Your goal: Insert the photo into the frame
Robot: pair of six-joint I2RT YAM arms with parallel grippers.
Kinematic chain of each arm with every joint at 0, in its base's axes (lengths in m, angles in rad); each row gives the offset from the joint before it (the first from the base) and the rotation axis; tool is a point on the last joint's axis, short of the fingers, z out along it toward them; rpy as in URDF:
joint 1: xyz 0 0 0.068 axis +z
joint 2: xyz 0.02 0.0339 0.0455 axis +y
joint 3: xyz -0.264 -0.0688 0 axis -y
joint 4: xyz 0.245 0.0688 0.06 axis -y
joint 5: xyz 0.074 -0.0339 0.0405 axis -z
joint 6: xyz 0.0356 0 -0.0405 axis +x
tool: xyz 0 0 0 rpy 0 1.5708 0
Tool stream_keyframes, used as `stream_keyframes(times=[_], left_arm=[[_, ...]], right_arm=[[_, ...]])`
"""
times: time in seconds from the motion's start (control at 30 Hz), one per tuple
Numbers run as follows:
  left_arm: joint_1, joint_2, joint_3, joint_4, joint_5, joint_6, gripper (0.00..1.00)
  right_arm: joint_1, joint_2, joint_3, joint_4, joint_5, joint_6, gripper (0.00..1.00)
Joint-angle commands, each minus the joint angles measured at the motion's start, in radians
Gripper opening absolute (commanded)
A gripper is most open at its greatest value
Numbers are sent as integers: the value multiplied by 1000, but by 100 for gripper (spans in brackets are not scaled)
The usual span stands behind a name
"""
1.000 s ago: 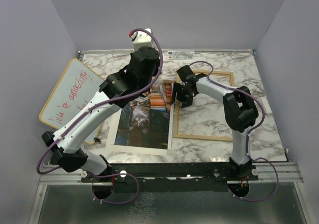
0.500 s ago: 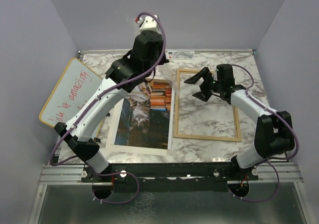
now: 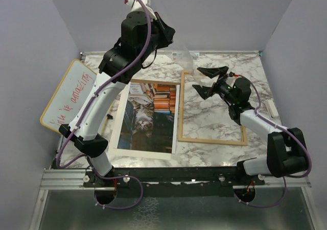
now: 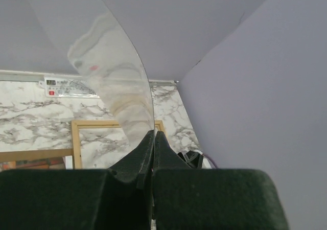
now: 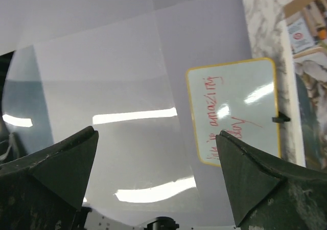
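Observation:
The photo [image 3: 148, 118], a cat among books, lies face up on the marble table, left of the frame [image 3: 209, 140]. The light wood frame lies flat with marble showing through it. High above the table's back, my left gripper [image 3: 168, 35] is shut on the edge of a clear pane [image 3: 180, 50]. In the left wrist view the pane [image 4: 117, 87] curves up from the pinched fingertips [image 4: 145, 148], with the frame [image 4: 102, 123] below. My right gripper [image 3: 204, 80] hovers open over the frame's far left corner. Between its fingers the right wrist view shows the pane [image 5: 102, 112] and nothing held.
A whiteboard [image 3: 66, 97] with red handwriting leans at the left, also in the right wrist view [image 5: 235, 117]. A labelled strip [image 3: 184, 55] lies along the back edge. A small white piece [image 3: 272, 109] sits at the right edge. Grey walls close in on three sides.
My left arm rose higher and back, carrying the clear pane. My right gripper left the photo's right edge, swung right over the frame and opened wide.

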Motion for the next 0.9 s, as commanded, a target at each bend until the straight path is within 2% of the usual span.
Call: stream_keyframes(times=[0.0,0.17,0.23,0.4,0.53,0.67,0.87], left_arm=[[73,-24,-3,36,221,-94,0],[160,-87,-56,37,413,-133,0],[188,-104,-68,37,492,-146,0],[235,-164,-116,36,561,-143,0],[275,-193,-143,34,592,-140,0],[278,-204,-165,38,634,-146,0],[278,-215,-203,98,744,-184,0]], right_arm=[[-22,4,-29,386,17,114,100],[-37,67,-19,638,-16,151,99],[-41,86,23,681,-52,146,98],[-50,65,97,570,-110,45,97],[-69,52,93,566,-131,22,98],[-85,79,141,570,-204,13,98],[-88,109,261,424,-374,-67,97]])
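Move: The left hand holds the clear sheet high; the sheet's free end hangs about 20 cm below it and 7 cm to its right, 1 cm ahead. From the right hand, that end is roughly 2 cm ahead, 2 cm left and 2 cm up. On the table, about 25 cm below the right hand, the frame's middle lies some 9 cm right and 2 cm back, the photo's about 21 cm left and 8 cm back. Open right hand follows the sheet's free end up about 12 cm, tilting upward; left, still pinching, draws back-left. ##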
